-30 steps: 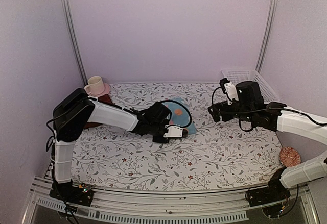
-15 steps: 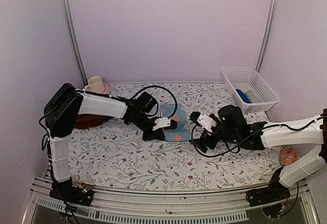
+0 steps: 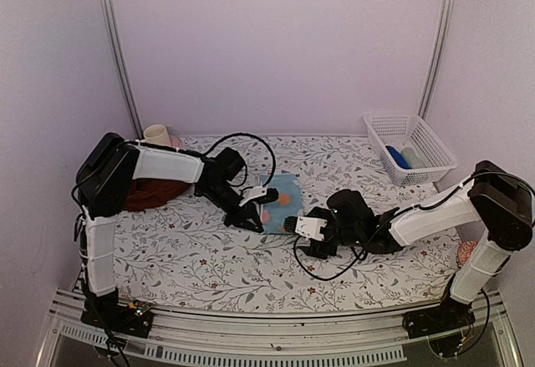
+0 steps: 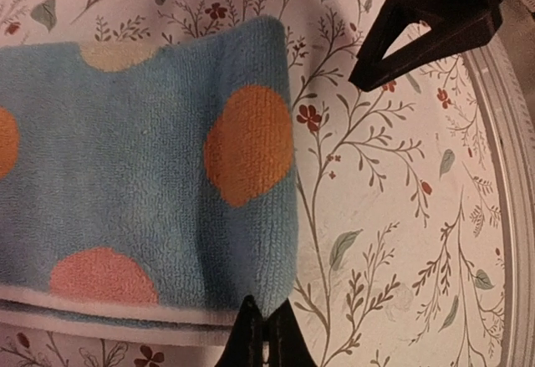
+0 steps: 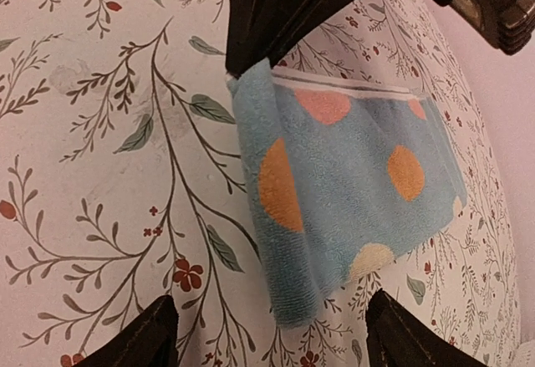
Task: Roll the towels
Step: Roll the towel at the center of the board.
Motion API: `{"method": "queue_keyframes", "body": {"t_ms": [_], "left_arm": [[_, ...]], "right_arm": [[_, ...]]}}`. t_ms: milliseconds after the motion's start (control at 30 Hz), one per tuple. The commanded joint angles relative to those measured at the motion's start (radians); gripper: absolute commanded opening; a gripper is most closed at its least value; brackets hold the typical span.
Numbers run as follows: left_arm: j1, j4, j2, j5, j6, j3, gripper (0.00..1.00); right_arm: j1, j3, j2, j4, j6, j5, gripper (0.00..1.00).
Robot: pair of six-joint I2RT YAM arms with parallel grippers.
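Observation:
The small light-blue towel (image 3: 280,200) with orange and pink dots lies folded on the floral cloth, mid-table. My left gripper (image 3: 251,219) is shut on its near-left corner; in the left wrist view the tips (image 4: 266,338) pinch the towel (image 4: 150,175) at its edge. My right gripper (image 3: 299,233) hangs open just off the towel's near-right corner. In the right wrist view its fingertips (image 5: 159,333) stand wide on either side of the towel's (image 5: 351,183) end. The dark maroon towel (image 3: 155,191) lies bunched at the far left, partly behind the left arm.
A cream cup (image 3: 156,135) on a pink saucer stands at the back left. At the back right is a white basket (image 3: 410,150) holding blue and pale items. A brown round object (image 3: 472,256) sits by the right edge. Cables loop over both wrists.
My right arm has swung from the back right down to the towel's near-right corner, its jaws narrowing slightly. My left gripper has dragged the light-blue towel a little leftward and nearer.

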Motion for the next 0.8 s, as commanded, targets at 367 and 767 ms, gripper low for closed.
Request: {"method": "queue_keyframes", "body": {"t_ms": [367, 767], "left_arm": [[0.020, -0.069, 0.066, 0.055, -0.002, 0.031, 0.00], [0.037, -0.078, 0.065, 0.079, 0.006, 0.031, 0.00]], "right_arm": [[0.004, 0.112, 0.144, 0.042, -0.069, -0.028, 0.44], [0.004, 0.173, 0.218, -0.055, -0.036, -0.020, 0.37]]}}
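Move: The folded towel's near right corner is the right hand's mark, about 3 cm ahead, 2 cm to its left and 3 cm below its spread fingers; the towel's middle lies some 12 cm ahead and 7 cm left of that hand. The left hand already pinches the near left corner, with the mark roughly 11 cm to its right and level with it. The brown towel is about 24 cm left and 10 cm ahead of the left hand. The towel's near right corner is taken between the right fingers: that hand slides about 3 cm left, sinks some 2 cm and edges forward, its fingers narrowing from wide to under half open astride the folded edge. The left hand keeps the near left corner pinched and presses down 1–2 cm, first easing back slightly, then holding almost still. ##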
